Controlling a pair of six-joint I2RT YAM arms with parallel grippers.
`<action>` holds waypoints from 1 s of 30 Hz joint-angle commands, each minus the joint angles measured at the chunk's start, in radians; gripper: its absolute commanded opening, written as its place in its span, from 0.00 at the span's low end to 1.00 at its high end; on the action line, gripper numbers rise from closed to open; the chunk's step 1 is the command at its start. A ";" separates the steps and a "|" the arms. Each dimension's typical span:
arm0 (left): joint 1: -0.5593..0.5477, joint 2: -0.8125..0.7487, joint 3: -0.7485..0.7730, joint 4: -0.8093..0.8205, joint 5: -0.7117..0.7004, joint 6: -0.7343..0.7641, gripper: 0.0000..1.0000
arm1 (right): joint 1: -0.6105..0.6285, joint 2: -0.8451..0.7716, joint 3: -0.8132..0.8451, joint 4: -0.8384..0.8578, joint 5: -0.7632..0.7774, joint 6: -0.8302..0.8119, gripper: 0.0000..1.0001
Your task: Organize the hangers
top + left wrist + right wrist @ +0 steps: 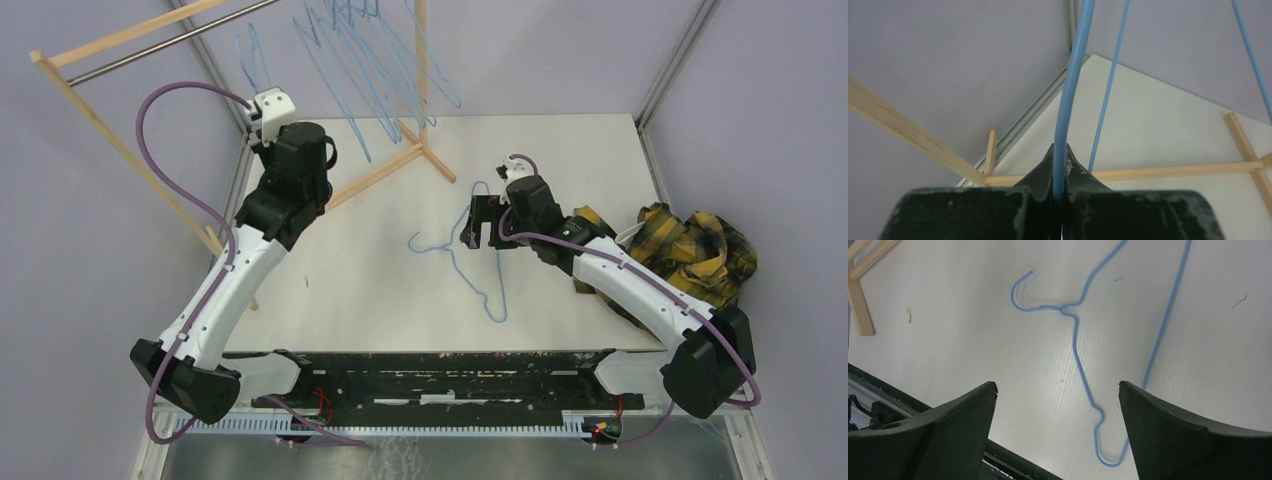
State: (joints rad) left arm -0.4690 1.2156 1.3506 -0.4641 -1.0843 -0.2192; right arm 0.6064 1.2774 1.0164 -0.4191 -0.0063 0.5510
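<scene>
Several light-blue hangers (pixel 345 45) hang from the rack's metal rod at the back. My left gripper (pixel 1060 150) is raised beside the rack's left end and is shut on the wire of one hanger (pixel 1068 95), which runs up out of the jaws. That hanger (pixel 248 58) hangs apart from the others, further left. Another hanger (pixel 478 280) lies flat on the white table near the middle. My right gripper (pixel 1058 385) hovers open just above this hanger (pixel 1080 365), its hook to the left and its lower corner towards me.
The wooden rack (pixel 120 40) with its metal rod (pixel 170 42) stands at the back left, and its floor bars (pixel 385 168) reach onto the table. A yellow plaid cloth (pixel 690 245) is bunched at the right edge, beside my right arm.
</scene>
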 commanded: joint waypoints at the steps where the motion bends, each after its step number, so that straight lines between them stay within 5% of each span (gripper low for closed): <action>1: 0.038 0.036 0.100 0.120 0.057 0.124 0.03 | -0.017 0.009 0.030 0.027 -0.019 -0.015 1.00; 30: 0.152 0.237 0.213 -0.032 0.254 0.028 0.03 | -0.091 0.045 -0.029 0.071 -0.102 0.000 0.99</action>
State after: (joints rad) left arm -0.3237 1.4380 1.5528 -0.4538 -0.8806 -0.1528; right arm 0.5270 1.3327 0.9985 -0.3912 -0.0959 0.5522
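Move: The left hand holds a hanger, hook end up; the bare stretch of rail it is bound for lies about 8 cm ahead, 2 cm left and some 15 cm above. The hangers already hung centre about 14 cm ahead and 15 cm right, near hand height; the stand's left post is roughly 18 cm left and 5 cm back. From the right hand, the last table hanger's middle is about 2 cm ahead, 4 cm left and 17 cm below; the stand's right foot is some 21 cm ahead, 11 cm left. Keeping its pinch on the hanger's wire, the left hand carries it forward about 7 cm to bring the hook to the rail, rising some 2 cm at first, running on nearly level, then dipping 2 cm at the end. The right hand, fingers still wide open, eases down about 2 cm and a touch forward and right over the table hanger without touching it. ##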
